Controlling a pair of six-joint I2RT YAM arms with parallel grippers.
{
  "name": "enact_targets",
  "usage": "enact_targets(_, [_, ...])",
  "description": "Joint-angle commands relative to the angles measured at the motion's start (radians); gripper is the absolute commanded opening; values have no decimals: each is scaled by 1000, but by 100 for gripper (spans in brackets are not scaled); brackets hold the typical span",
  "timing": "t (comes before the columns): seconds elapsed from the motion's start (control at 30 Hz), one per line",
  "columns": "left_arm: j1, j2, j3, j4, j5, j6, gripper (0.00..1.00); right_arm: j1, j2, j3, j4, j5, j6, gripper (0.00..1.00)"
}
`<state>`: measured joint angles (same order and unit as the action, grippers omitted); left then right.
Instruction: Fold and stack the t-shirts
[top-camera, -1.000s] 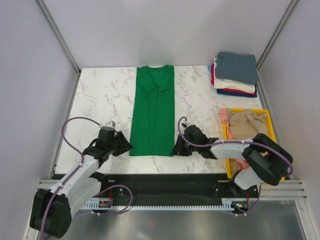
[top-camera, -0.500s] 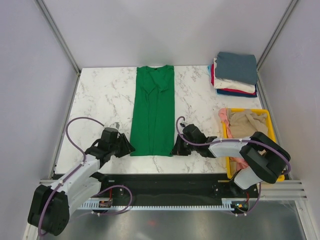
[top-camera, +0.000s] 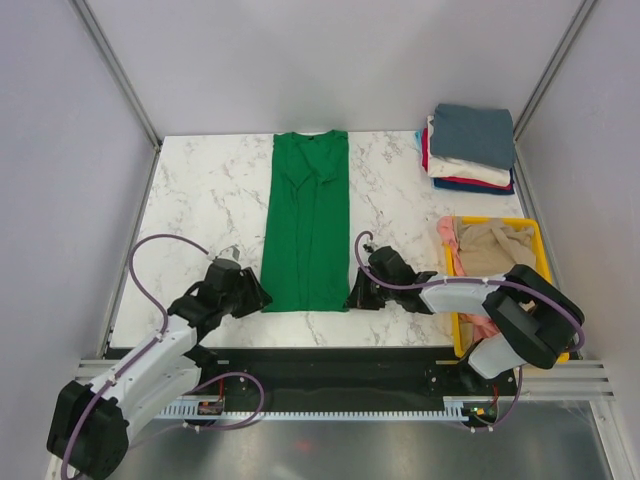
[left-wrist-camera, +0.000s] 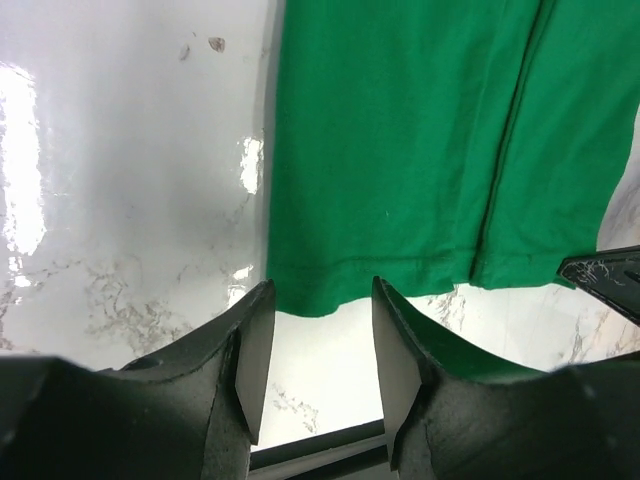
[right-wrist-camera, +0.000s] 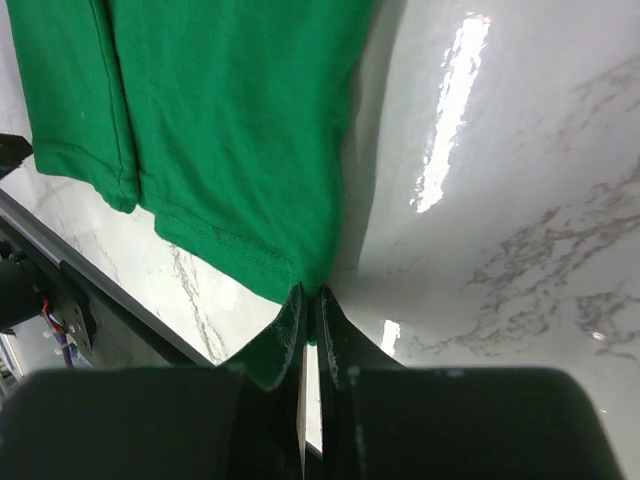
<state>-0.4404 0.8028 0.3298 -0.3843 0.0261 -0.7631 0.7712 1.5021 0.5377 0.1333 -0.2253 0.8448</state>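
A bright green t-shirt (top-camera: 308, 225) lies as a long narrow strip down the middle of the marble table, sleeves folded in, collar at the far end. My right gripper (top-camera: 351, 299) is shut on its near right hem corner (right-wrist-camera: 300, 270). My left gripper (top-camera: 260, 296) is open at the near left hem corner; in the left wrist view the hem (left-wrist-camera: 330, 290) lies just beyond the fingertips (left-wrist-camera: 255, 340), apart from them. Folded tees, slate blue (top-camera: 474, 133) on top with white and red below, are stacked at the far right.
A yellow bin (top-camera: 545, 262) at the right edge holds beige (top-camera: 493, 246) and salmon pink (top-camera: 449, 248) tees. The table's near edge and black rail (top-camera: 330, 362) run just on the near side of both grippers.
My left gripper has moved a little right and nearer, up to the shirt's near left corner. My right gripper has held its place at the near right corner.
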Motion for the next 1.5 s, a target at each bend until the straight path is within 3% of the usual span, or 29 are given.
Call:
enact_targets(0.0, [-3,-16,40,-45,-64,-41,51,-26,-13,-39,-106,58,-55,8])
enact_targets(0.2, [-9,19,20,-36,-69,-61,51,-44,-26,-53,-107,50,-64,7])
enact_targets(0.57, [-27,82,-69,124,-6,-84,44,-53,-19,-61,-101,49,-70,6])
enact_targets(0.77, [-41,72,-77,119,-20,-94,28,-59,-22,-65,-101,46,-69,5])
enact_targets(0.93, [-44,39,-66,93,-6,-82,2,-61,-45,-76,-106,38,-64,0])
enact_targets(1.13, [-135,-37,-3,-17,-25,-107,2,-55,-95,-122,-127,-2,-17,0])
enact_targets(1.27, [-187,-80,47,-112,-23,-131,2,-18,-193,-117,-227,24,16,0])
enact_targets(1.47, [-190,10,273,-202,-125,2,2,-21,-251,62,-354,96,-39,0])
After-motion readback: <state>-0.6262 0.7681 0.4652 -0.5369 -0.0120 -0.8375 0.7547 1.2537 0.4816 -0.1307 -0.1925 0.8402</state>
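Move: The hem's left corner lies between the left gripper's open fingers, about 1 cm to the right of the hand point and 2 cm below, no farther out. Its right corner, already pinched by the right gripper, is some 19 cm to the left hand's right, about level and 2 cm lower. The collar end lies about 48 cm ahead of the left hand and 8 cm right; from the right hand, 48 cm ahead and 10 cm left. The hem's left corner is about 18 cm left of the right hand, level. Lower the left gripper about 2 cm over the near hem's left corner and shut its fingers to pinch the cloth, while the right keeps its pinch and shifts slightly right. Then draw both grippers back and right, away from the collar, the left rising about 6 cm from its lowest point and the right only starting to lift at the end. ##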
